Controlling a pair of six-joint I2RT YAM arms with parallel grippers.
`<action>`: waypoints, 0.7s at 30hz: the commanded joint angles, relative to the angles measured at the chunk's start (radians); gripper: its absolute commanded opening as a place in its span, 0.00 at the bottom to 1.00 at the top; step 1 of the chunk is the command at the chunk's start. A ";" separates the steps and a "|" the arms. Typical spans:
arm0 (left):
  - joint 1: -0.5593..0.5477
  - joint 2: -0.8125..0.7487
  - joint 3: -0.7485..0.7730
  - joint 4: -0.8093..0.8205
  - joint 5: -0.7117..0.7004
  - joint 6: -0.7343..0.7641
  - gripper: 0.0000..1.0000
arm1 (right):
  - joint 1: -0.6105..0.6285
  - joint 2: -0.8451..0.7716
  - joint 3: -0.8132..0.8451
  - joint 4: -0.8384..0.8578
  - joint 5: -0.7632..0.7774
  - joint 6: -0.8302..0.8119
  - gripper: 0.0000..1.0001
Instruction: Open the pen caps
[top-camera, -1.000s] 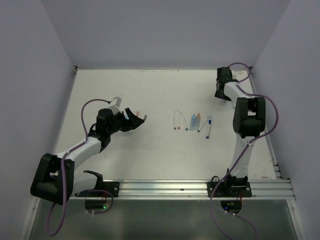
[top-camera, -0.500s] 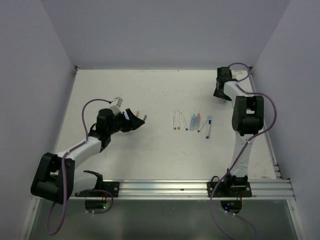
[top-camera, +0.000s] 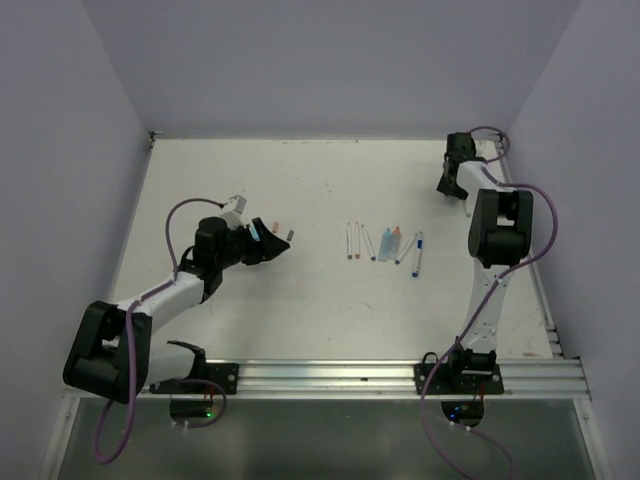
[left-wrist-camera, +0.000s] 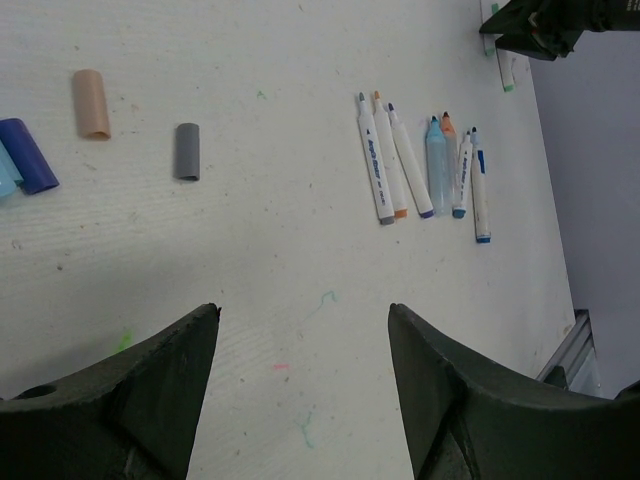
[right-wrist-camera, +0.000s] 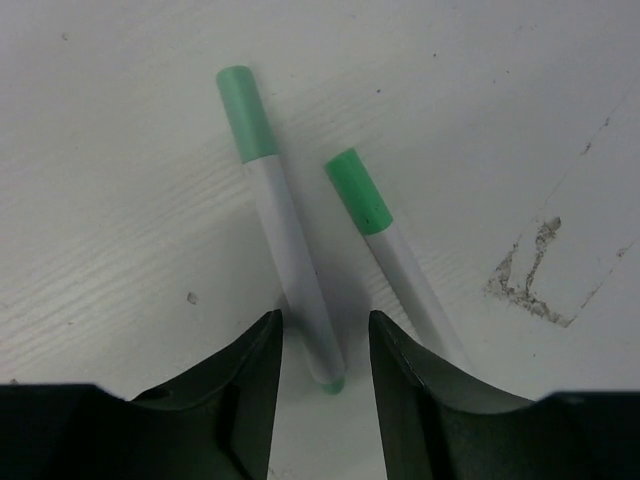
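Observation:
Two white pens lie at the back right, one with a light green cap (right-wrist-camera: 248, 112) and one with a darker green cap (right-wrist-camera: 358, 190). My right gripper (right-wrist-camera: 323, 318) is open low over them. The light-capped pen's barrel (right-wrist-camera: 295, 260) ends between the jaws with a gap on each side. The other pen's barrel (right-wrist-camera: 420, 295) runs under the right finger. Several uncapped pens (top-camera: 385, 243) lie in a row mid-table. Loose caps lie left of them: peach (left-wrist-camera: 91, 104), grey (left-wrist-camera: 187, 151), blue (left-wrist-camera: 28, 155). My left gripper (left-wrist-camera: 303, 310) hovers open and empty over bare table.
The right gripper (top-camera: 455, 180) works close to the back right corner, next to the right wall. The left gripper (top-camera: 272, 245) sits just left of the loose caps. Faint ink marks and a scuff (right-wrist-camera: 530, 285) dot the white table (top-camera: 300, 190).
The right gripper has shifted right toward the back corner and its jaws have narrowed around the pen's end. The left arm has barely moved.

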 joint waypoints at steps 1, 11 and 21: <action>-0.003 -0.003 0.038 0.017 0.015 0.024 0.72 | 0.003 0.034 0.045 0.010 -0.070 -0.018 0.41; -0.005 -0.031 0.021 0.006 0.004 0.018 0.72 | 0.003 0.027 0.028 0.002 -0.196 -0.079 0.09; -0.005 -0.057 0.049 -0.021 0.024 0.007 0.73 | 0.027 -0.096 -0.056 0.038 -0.225 -0.125 0.00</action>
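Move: The left one of the two green-capped pens already lies between the right hand's open fingertips, its middle about 3 cm ahead, 1 cm to the right and 1 cm below, cap end farthest out. The second green pen lies about 4 cm to the right of this hand and 1 cm back; a blue-capped pen is some 20 cm back and 13 cm left. From the idle left hand, the pen aimed at is roughly 26 cm ahead, 53 cm right and 9 cm down. The left green-capped pen is pinched on its white barrel, nearer the tail than the cap: the right hand's half-open fingers close on it while the hand slides about 2.5 cm left and 1 cm forward, staying down at table level, away from the second green pen. The wrist swings some 10 degrees counter-clockwise, ending with the fingers in line with the barrel. ##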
